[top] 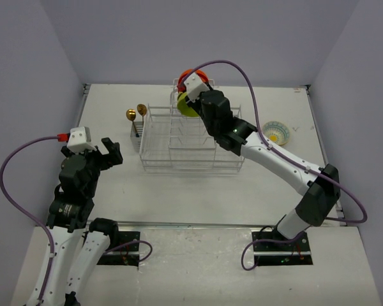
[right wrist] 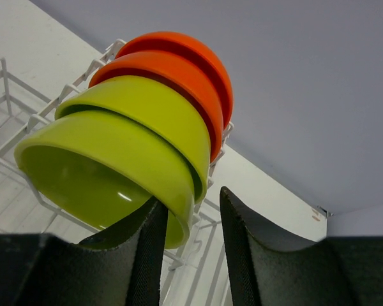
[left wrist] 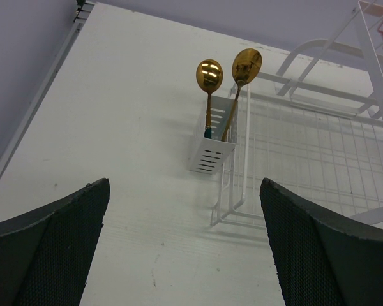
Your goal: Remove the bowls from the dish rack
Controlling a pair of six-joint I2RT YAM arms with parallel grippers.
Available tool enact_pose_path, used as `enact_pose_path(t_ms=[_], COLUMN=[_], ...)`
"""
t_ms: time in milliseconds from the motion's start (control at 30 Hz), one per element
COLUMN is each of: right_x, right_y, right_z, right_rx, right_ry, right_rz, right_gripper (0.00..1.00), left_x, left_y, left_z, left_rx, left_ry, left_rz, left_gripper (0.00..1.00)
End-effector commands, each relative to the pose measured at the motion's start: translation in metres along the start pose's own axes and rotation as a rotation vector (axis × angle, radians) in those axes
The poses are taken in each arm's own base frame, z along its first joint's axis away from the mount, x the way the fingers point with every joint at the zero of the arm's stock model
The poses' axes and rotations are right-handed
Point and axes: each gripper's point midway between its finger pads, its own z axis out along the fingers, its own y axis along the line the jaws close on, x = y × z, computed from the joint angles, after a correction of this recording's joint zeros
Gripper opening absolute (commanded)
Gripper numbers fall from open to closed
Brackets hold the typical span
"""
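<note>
Several bowls stand on edge in a row at the far end of the white wire dish rack (top: 191, 145): two lime-green ones (right wrist: 108, 159) (right wrist: 159, 105) in front of two orange-red ones (right wrist: 182, 73). From above they show as green (top: 185, 106) and orange (top: 193, 74). My right gripper (right wrist: 191, 213) straddles the rim of the nearest green bowl. Its left finger is inside the bowl against the wall. Its right finger (right wrist: 255, 248) is outside, with a gap to the rim. A pale patterned bowl (top: 276, 132) lies on the table right of the rack. My left gripper (left wrist: 184, 186) hangs open over bare table.
Two gold spoons (left wrist: 209, 75) (left wrist: 246, 64) stand in a small white caddy (left wrist: 212, 153) hooked on the rack's left side (left wrist: 236, 191). The rack's upright divider loops (right wrist: 13, 121) run beneath the bowls. Walls close the table at the back and sides.
</note>
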Motion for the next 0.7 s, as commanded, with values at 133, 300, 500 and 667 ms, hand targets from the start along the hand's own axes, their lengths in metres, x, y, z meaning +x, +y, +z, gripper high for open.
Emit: enact_pose_path(t_ms=[133, 300, 500, 667], right_x=[-0.012, -0.012, -0.011, -0.009], right_y=[-0.003, -0.007, -0.016, -0.018], right_z=[0.005, 0.002, -0.005, -0.007], right_rx=[0.018, 0.038, 0.077, 0.091], right_ry=[-0.056, -0.076, -0.106, -0.118], right_rz=[0.041, 0.061, 0.08, 0.09], right_gripper=[0.35, 0.29, 0.23, 0.19], left_x=[-0.01, -0.01, -0.009, -0.008], left_y=[-0.005, -0.005, -0.004, -0.004], left_z=[-0.001, 0.0, 0.0, 0.002], left_rx=[0.02, 0.02, 0.016, 0.013], left_ry=[-0.04, -0.039, -0.037, -0.031], left_rz=[-0.014, -0.014, -0.013, -0.012], left_gripper=[1.0, 1.0, 1.0, 1.0])
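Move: The front green bowl stands on edge in the rack, its middle about 6 cm to my right hand's left and 2 cm ahead, nearly at hand height; its near right rim already lies between my open fingertips. The second green bowl stands 3 cm beyond it, the orange bowls some 6 and 9 cm beyond it. From my left hand that front green bowl is roughly 29 cm right, 17 cm ahead and 5 cm higher. I sink my right hand about 2 cm along the right rim of the front green bowl, hardly shifting sideways or forward, while the fingers close from under half open to about a fifth. One finger stays inside the bowl, the other outside the rim, and the tips narrow around that edge to pinch it; whether they already touch can't be seen. ##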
